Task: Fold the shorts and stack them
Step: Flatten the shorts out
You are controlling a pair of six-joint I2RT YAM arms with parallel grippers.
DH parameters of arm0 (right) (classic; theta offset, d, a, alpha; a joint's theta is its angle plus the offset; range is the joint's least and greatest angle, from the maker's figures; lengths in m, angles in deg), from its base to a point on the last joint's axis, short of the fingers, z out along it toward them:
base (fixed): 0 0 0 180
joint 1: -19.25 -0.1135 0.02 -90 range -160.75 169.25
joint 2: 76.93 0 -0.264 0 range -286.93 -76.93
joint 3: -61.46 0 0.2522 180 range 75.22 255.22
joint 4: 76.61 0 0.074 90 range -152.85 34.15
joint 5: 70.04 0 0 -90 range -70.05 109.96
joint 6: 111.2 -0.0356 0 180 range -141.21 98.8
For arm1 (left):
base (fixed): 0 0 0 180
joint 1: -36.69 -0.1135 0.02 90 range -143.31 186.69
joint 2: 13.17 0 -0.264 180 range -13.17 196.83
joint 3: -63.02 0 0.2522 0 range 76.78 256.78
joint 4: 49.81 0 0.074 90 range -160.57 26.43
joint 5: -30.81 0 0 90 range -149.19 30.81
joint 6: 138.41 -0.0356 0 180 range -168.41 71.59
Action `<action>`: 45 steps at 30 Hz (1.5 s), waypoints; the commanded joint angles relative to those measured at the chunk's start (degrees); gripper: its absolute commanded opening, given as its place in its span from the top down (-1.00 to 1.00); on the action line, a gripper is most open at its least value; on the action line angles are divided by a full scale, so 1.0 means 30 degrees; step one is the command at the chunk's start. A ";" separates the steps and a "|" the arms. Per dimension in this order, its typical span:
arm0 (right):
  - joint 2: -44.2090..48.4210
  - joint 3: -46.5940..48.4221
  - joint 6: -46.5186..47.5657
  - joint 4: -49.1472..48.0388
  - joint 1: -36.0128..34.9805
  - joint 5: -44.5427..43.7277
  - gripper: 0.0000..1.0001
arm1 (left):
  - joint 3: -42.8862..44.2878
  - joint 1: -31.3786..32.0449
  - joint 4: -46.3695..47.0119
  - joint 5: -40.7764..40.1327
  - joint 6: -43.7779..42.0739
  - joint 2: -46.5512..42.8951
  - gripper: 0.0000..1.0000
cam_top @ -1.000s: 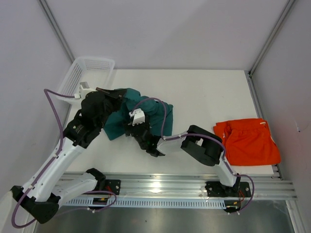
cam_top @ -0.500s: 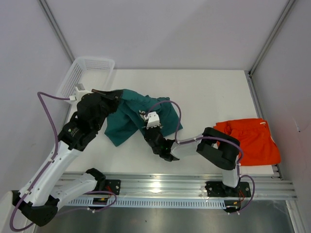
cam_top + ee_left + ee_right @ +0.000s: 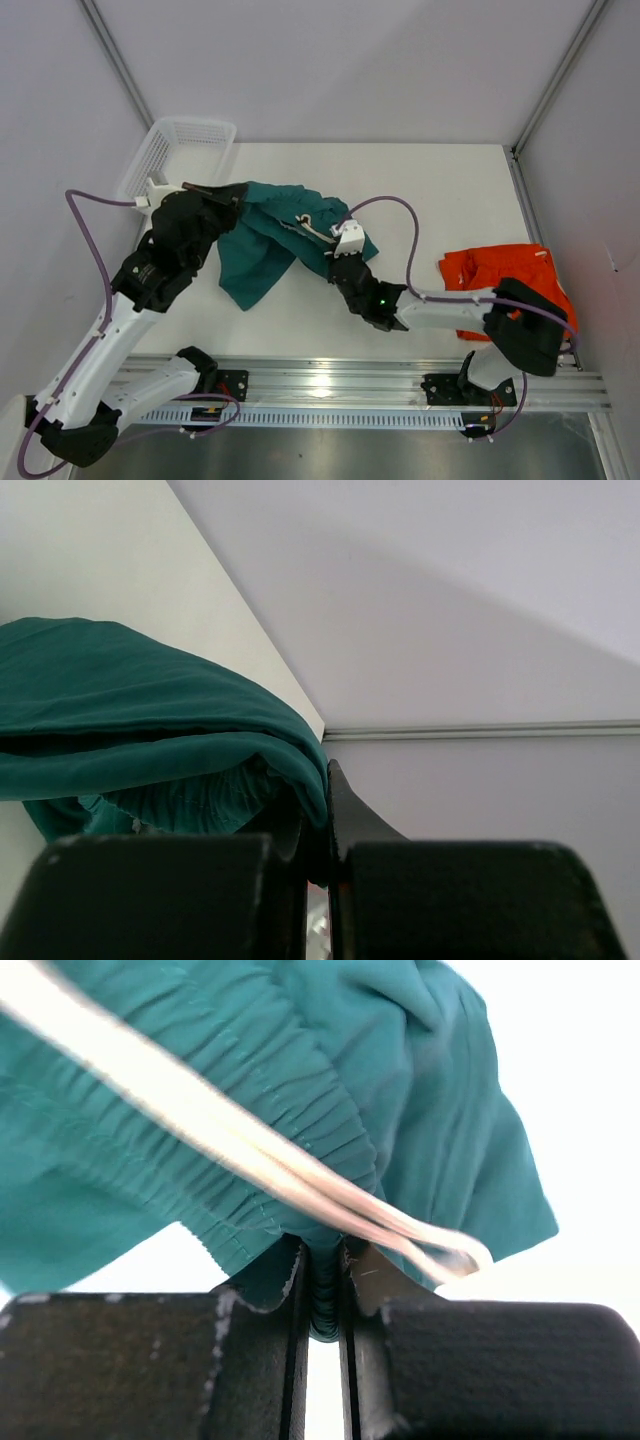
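The dark teal green shorts point(image 3: 268, 245) are stretched between both grippers above the table's left middle. My left gripper point(image 3: 236, 194) is shut on one edge of the fabric; in the left wrist view the teal shorts point(image 3: 150, 720) fold into the closed left gripper point(image 3: 326, 810). My right gripper point(image 3: 337, 256) is shut on the elastic waistband; in the right wrist view the gathered teal shorts point(image 3: 250, 1080) sit pinched in the right gripper point(image 3: 322, 1285), with the white drawstring point(image 3: 250, 1150) looped across. The orange shorts point(image 3: 520, 275) lie at the right, partly behind the right arm.
A white mesh basket point(image 3: 178, 150) stands at the table's back left corner, just behind the left arm. The metal rail point(image 3: 330, 385) runs along the near edge. Grey walls enclose the table on three sides.
My right gripper went from open to shut on the teal waistband and pulled it to the right. The bunched shorts spread out between the arms. The left arm shifted slightly left.
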 commanded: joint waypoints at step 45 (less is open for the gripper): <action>-0.0878 0.9397 -0.0900 1.2642 1.4610 1.9866 -0.52 | 1.0375 -0.3640 -0.0348 0.6701 -1.2012 1.2879 -0.98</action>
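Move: The teal shorts hang by the waistband between both closed grippers. The table spot for the waistband's left end lies about 21 cm ahead of the left hand, about level sideways and some 33 cm below; the white basket is about 24 cm ahead of that hand, 20 cm to its left. The spot for the right end is roughly 20 cm ahead of the right hand, 8 cm to its right and 11 cm below; the folded orange shorts lie level ahead, some 43 cm to its right. The teal shorts, still pinched at the waistband, are swung back and up by both hands, the left about 7 cm each way and the right farther, turning counter-clockwise. Then both whip them forward and down, drifting right, nearly 30 cm forward; the right wrist turns back and tips downward. Both grippers open during the forward throw, letting go over the far part of the table. ##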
